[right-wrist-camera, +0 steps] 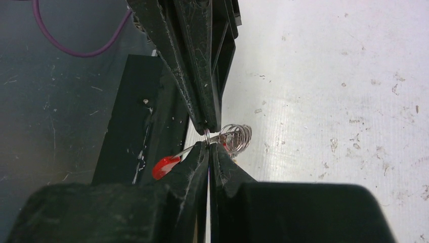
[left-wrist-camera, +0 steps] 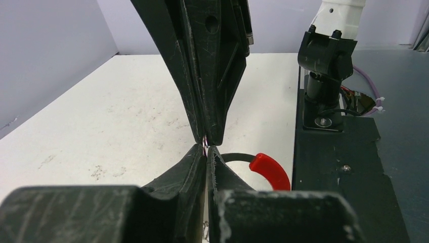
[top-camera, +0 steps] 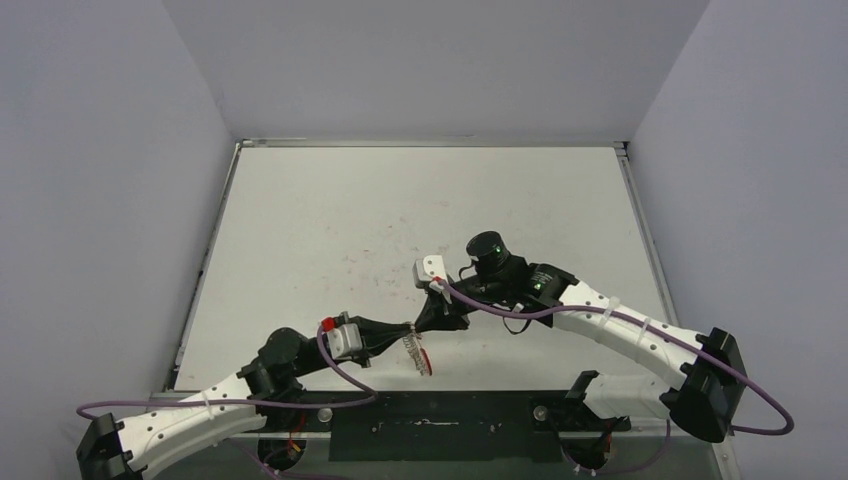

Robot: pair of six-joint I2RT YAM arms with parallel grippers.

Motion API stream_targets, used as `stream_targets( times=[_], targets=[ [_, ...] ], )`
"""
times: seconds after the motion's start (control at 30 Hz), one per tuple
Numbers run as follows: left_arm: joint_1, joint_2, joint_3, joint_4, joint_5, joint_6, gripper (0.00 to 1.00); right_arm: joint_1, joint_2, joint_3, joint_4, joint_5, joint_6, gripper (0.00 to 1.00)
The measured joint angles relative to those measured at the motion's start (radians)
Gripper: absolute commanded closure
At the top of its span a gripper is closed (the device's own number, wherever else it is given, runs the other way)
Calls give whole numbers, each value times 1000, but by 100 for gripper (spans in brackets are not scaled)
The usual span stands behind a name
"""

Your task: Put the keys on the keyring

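The keyring (top-camera: 418,350) hangs just above the table's near edge, between both grippers. It is silvery coiled wire (right-wrist-camera: 236,136) with a red sleeve (left-wrist-camera: 270,170) (right-wrist-camera: 164,166) (top-camera: 427,362). My left gripper (top-camera: 411,336) (left-wrist-camera: 206,150) comes from the left and is shut on the wire. My right gripper (top-camera: 421,324) (right-wrist-camera: 208,145) comes from the right, tip to tip with the left one, and is shut on the same wire beside the coil. A small wire loop (right-wrist-camera: 207,134) shows between the two tips. No keys show in any view.
The white table (top-camera: 420,210) is stained and enclosed by grey walls. A black base plate (top-camera: 440,420) runs along the near edge under the grippers. Purple cables (top-camera: 500,312) trail off both arms.
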Motion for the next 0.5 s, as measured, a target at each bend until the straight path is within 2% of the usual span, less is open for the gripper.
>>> stream_targets(
  times=[0.07,0.17,0.33,0.5],
  targets=[
    [0,-28,3,-33,-11,6,83,6,1,18,-32,13,-3,100],
    [-3,-76,21,-111,-31,15,78,5,19,98,-155,63,-7,100],
    [-4,-107,97,-257,-61,40,76,15,80,251,-345,177,-24,100],
    [-4,-64,180,-381,-67,64,76,77,138,350,-494,311,-31,100]
  ],
)
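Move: The left gripper is shut on a small wire loop, tip to tip with the right gripper, whose fingers pinch the same loop about 1 cm to their left. The keyring hangs under both, its middle some 5 cm below the left gripper, 1 cm back and 1 cm to its right. Its red sleeve sits about 4 cm back, 2 cm right and 6 cm below the left gripper. From the right gripper, the keyring's middle is roughly 5 cm below, 1 cm back and 1 cm left. Open the left gripper about a quarter to release the small loop, and draw it left and up, a bit over 1 cm each way. Keep the right fingers shut on the loop; carry it forward and slightly to the right, away from the left fingers, rising and then easing down, while tipping its fingertips down some 20 degrees. ##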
